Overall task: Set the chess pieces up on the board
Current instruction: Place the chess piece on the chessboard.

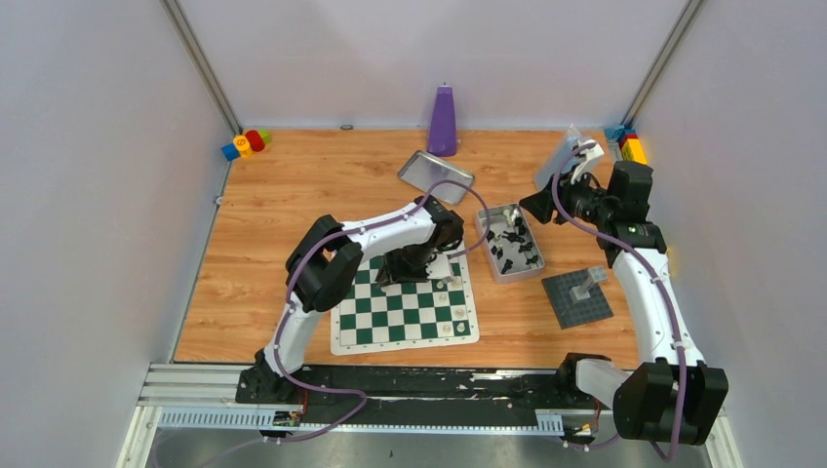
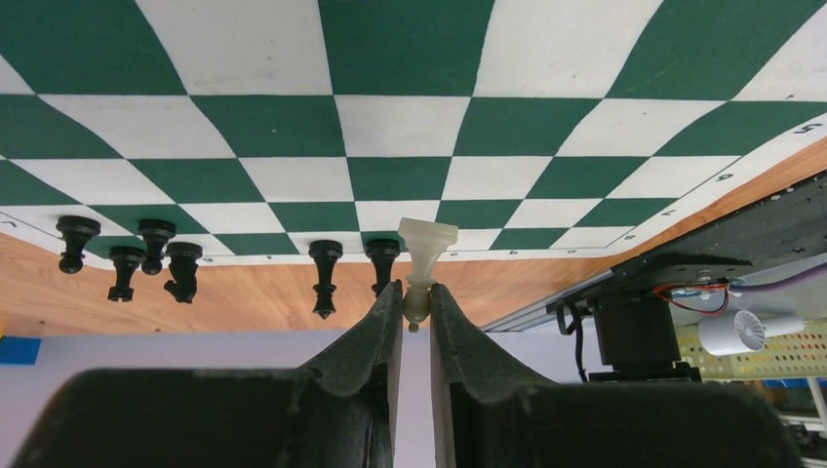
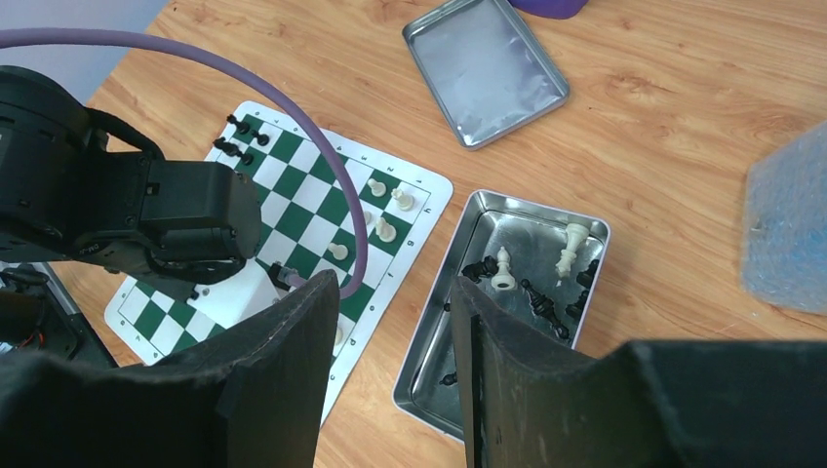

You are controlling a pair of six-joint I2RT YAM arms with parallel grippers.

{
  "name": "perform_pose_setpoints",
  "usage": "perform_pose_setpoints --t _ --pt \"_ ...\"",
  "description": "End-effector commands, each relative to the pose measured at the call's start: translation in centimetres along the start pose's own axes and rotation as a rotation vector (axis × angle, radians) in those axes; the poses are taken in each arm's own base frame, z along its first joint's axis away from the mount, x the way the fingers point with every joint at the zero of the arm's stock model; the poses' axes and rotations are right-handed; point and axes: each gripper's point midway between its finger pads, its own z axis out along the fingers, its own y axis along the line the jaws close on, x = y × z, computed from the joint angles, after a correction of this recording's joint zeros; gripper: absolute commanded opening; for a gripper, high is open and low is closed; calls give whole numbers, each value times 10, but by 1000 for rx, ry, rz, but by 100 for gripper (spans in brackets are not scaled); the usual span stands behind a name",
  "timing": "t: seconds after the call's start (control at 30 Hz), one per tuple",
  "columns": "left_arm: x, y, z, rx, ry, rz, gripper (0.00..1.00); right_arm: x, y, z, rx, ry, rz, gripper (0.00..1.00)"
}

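Note:
The green-and-white board [image 1: 405, 312] lies in front of the left arm. My left gripper [image 2: 416, 292] is shut on the top of a cream chess piece [image 2: 425, 255], whose base hangs in the air above the board. Several black pieces [image 2: 156, 255] stand along one edge of the board. A few cream pieces [image 3: 387, 229] stand on the board's [image 3: 302, 185] opposite side. My right gripper [image 3: 395, 292] hangs open and empty above an open tin [image 3: 541, 208] that holds loose black pieces and cream ones [image 3: 502, 270].
A silver tray [image 1: 436, 176] and a purple bottle [image 1: 443, 121] sit behind the board. A dark grey studded baseplate [image 1: 577, 296] lies to the right of the tin [image 1: 485, 234]. Coloured blocks [image 1: 246, 143] sit in the back left corner, with more blocks [image 1: 629, 144] at the back right.

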Motion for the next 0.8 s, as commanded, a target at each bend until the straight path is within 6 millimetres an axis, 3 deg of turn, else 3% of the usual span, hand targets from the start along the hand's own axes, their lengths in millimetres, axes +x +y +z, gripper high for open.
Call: perform_pose_setpoints --t 0.0,0.4,0.77 --pt "-6 -1 6 -10 6 15 24 -7 1 -1 -2 -27 -52 47" --pt "-16 -3 6 -8 -41 -16 33 -4 0 -1 -1 -23 -55 47" --pt "-15 -14 -19 6 -229 -53 58 -2 -1 1 -4 -23 -56 47"
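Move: Right below the left hand, some 5 cm down and perhaps 1 cm to its left, lies the spot for the white chess piece it holds, in the third column from the board's left edge. The nearer black piece stands about 7 cm left and 1 cm farther out, the farther black piece 7 cm left and 4 cm out. A white pawn is roughly 10 cm to the right and 1 cm out. From the right hand the spot is about 28 cm left, 11 cm back and 24 cm down. Easing down about 1.5 cm over the board, the left hand sets the held white piece on its spot and spreads its fingers, slowly at first and then faster, to roughly half open, letting go of the piece's upper part. Near the end the hand slips about 1 cm back towards the base, still low, with hardly any turn. ##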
